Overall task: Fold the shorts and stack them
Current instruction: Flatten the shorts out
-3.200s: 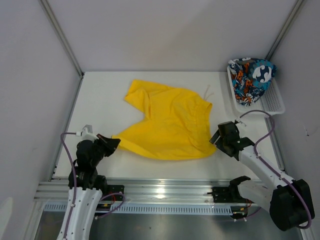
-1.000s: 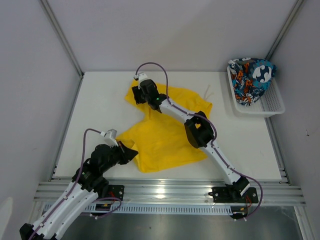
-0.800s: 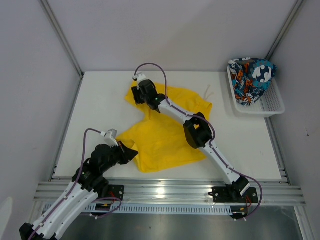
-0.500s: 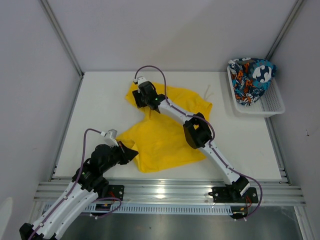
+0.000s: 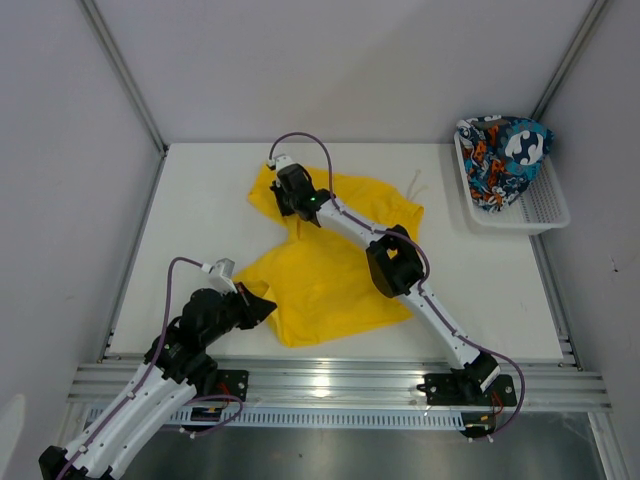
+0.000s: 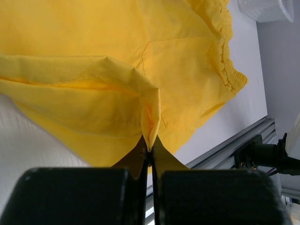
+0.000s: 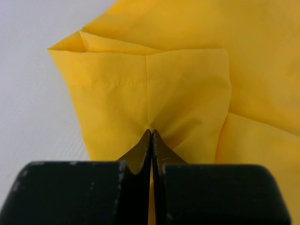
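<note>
The yellow shorts (image 5: 335,265) lie spread in the middle of the white table, partly folded. My left gripper (image 5: 268,303) is shut on their near left corner, and a pinched fold of yellow cloth (image 6: 149,126) rises from its tips (image 6: 149,151). My right arm reaches across the cloth to the far left leg; its gripper (image 5: 284,198) is shut on that leg's yellow fabric (image 7: 154,93), which puckers at the tips (image 7: 151,133). The printed shorts (image 5: 503,158) sit bunched in the basket at the back right.
A white mesh basket (image 5: 545,205) stands against the right wall at the back. The shorts' white drawstring (image 5: 416,186) trails onto the table. Grey walls close three sides, and an aluminium rail (image 5: 330,378) runs along the near edge.
My right gripper has closed on the far left leg of the yellow shorts. The left arm has moved across and down with its corner.
</note>
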`<state>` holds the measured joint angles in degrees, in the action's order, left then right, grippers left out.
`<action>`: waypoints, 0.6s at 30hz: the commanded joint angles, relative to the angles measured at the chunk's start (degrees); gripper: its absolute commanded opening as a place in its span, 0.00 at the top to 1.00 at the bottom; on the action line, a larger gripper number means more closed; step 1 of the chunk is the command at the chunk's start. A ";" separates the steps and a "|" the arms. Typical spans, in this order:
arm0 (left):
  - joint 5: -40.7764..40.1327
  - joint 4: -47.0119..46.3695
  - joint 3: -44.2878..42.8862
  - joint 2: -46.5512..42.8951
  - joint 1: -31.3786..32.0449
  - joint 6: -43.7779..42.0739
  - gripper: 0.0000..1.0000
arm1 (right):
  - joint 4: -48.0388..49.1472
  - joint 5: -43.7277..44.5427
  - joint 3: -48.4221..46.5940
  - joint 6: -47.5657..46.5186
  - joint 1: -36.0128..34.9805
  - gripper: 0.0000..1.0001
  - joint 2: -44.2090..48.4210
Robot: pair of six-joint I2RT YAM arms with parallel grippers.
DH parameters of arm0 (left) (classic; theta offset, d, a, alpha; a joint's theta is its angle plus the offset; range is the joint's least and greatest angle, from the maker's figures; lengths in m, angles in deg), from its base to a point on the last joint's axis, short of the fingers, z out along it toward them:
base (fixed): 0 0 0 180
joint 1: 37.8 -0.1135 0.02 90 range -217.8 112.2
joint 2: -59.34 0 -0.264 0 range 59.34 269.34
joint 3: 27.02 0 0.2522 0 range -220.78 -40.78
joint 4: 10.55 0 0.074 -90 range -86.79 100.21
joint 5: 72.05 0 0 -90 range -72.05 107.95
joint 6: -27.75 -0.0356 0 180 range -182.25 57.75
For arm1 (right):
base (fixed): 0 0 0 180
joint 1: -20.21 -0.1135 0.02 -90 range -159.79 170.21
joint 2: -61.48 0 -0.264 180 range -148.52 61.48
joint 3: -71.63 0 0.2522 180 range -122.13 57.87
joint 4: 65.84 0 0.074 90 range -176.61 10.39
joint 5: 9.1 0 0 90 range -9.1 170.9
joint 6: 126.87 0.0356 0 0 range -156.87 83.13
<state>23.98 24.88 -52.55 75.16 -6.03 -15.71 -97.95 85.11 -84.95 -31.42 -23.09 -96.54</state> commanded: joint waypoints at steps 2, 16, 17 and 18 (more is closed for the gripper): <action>-0.48 -1.02 0.17 -0.17 0.66 0.57 1.00 | 4.89 0.72 5.51 -2.29 -1.25 1.00 6.38; -1.80 0.91 -0.53 -0.52 0.66 0.92 1.00 | 14.92 -26.15 24.15 -1.59 -3.45 1.00 23.01; -1.80 0.83 -0.45 -0.69 0.66 1.00 1.00 | 14.66 -28.09 24.69 -1.50 -3.36 1.00 23.36; -1.89 1.00 -0.36 -0.87 0.66 1.35 1.00 | 13.87 -30.03 24.96 -1.59 -3.45 1.00 23.54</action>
<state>22.64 25.91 -52.55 75.02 -5.92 -15.66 -87.22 65.11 -61.50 -33.49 -26.26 -77.26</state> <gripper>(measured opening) 0.003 0.002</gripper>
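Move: The right hand is already closed on the far leg of the yellow shorts, low over the table. The bare table between the two legs lies about 9 cm back and 9 cm to its left, with the far leg's outer hem corner roughly 3 cm ahead and 9 cm left, and the crotch notch some 6 cm straight back. From the left hand, which holds the near leg, that bare patch is about 26 cm ahead, 9 cm left and 8 cm lower. Keeping its pinch on the far leg, the right hand starts slowly, then speeds up, lifting and drawing the cloth back, up and less far left, over the bare table between the legs. It travels about 13 cm in all, ending some 8 cm higher, with the wrist swinging roughly 20 degrees counter-clockwise. The left hand stays nearly in place, still gripping the near leg clear of the table. ##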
